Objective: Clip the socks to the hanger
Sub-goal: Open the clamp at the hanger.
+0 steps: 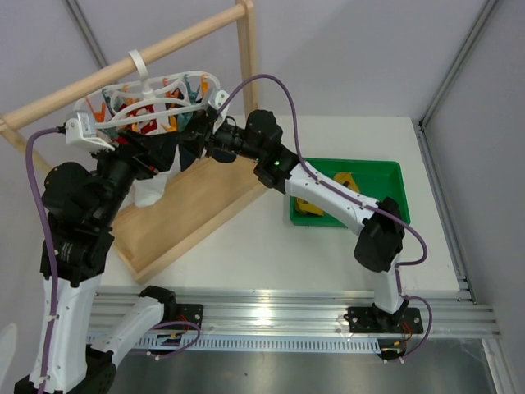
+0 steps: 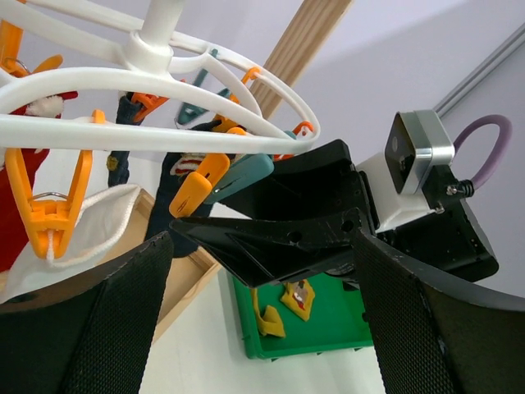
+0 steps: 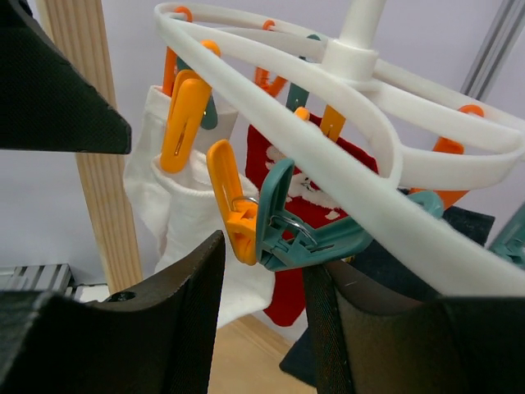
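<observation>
The white looped hanger (image 1: 156, 103) (image 2: 164, 135) (image 3: 271, 90) hangs by its hook from the wooden bar. A white sock (image 1: 148, 190) (image 2: 98, 217) (image 3: 176, 197) is clipped to it by orange pegs. Two mustard-yellow socks (image 1: 344, 179) (image 2: 297, 300) lie in the green tray. My left gripper (image 1: 176, 152) (image 2: 262, 271) is wide open under the hanger, holding nothing. My right gripper (image 1: 205, 139) (image 2: 238, 205) (image 3: 267, 263) stands partly open just below a teal peg (image 3: 303, 234) and an orange peg (image 3: 230, 205). The teal peg touches its right fingertip.
The green tray (image 1: 385, 172) (image 2: 328, 328) sits on the white table to the right. The tall wooden rack with its tray base (image 1: 197, 205) and post (image 3: 82, 189) carries the hanger. Red socks (image 3: 287, 271) and dark navy socks (image 2: 176, 189) also hang from pegs. Both grippers crowd together under the hanger.
</observation>
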Robot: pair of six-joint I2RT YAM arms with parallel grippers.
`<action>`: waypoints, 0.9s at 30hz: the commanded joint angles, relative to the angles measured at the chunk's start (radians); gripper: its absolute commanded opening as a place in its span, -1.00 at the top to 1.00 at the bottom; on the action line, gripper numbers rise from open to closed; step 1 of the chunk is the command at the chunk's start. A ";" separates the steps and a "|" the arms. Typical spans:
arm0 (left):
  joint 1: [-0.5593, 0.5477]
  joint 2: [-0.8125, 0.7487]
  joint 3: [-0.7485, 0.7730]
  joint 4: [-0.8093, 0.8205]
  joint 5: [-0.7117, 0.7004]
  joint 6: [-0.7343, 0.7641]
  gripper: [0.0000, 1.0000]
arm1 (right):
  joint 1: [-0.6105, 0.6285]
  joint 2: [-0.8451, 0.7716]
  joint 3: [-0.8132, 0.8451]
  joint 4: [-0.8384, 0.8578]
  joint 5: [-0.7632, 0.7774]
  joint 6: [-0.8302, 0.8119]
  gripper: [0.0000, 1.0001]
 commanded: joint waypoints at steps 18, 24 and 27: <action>-0.029 0.100 -0.008 0.048 -0.177 0.045 -0.14 | 0.043 -0.065 -0.003 0.032 0.017 -0.037 0.10; -0.035 0.108 -0.014 0.051 -0.242 0.053 0.13 | 0.043 -0.076 -0.016 0.039 0.012 -0.034 0.09; -0.035 0.107 -0.021 0.057 -0.269 0.051 0.30 | 0.041 -0.089 -0.039 0.047 0.018 -0.035 0.10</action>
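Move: The orange clamp that the left hand goes for hangs free under the hanger's near rim, about 6 cm ahead of that hand, 2 cm to its left and 2 cm lower. Close against it, roughly 7 cm ahead of the left hand, level sideways and 2 cm lower, is the teal clamp. The sock's orange clamp is some 4 cm ahead, 9 cm left and 2 cm down. From the right hand, the free orange clamp lies about 3 cm left, 1 cm back and 2 cm up. The left hand reaches forward about 5 cm and sinks some 2 cm to the free orange clamp below the hanger rim, edging left mostly near the end and turning about 10 degrees counter-clockwise, while its wide-open fingers close to less than half that gap, one on each side of the clamp, the right one between it and the teal clamp. The right hand, fingers still part-open around the teal clamp, eases back nearly 2 cm and slightly left, then ends with a small dip. ##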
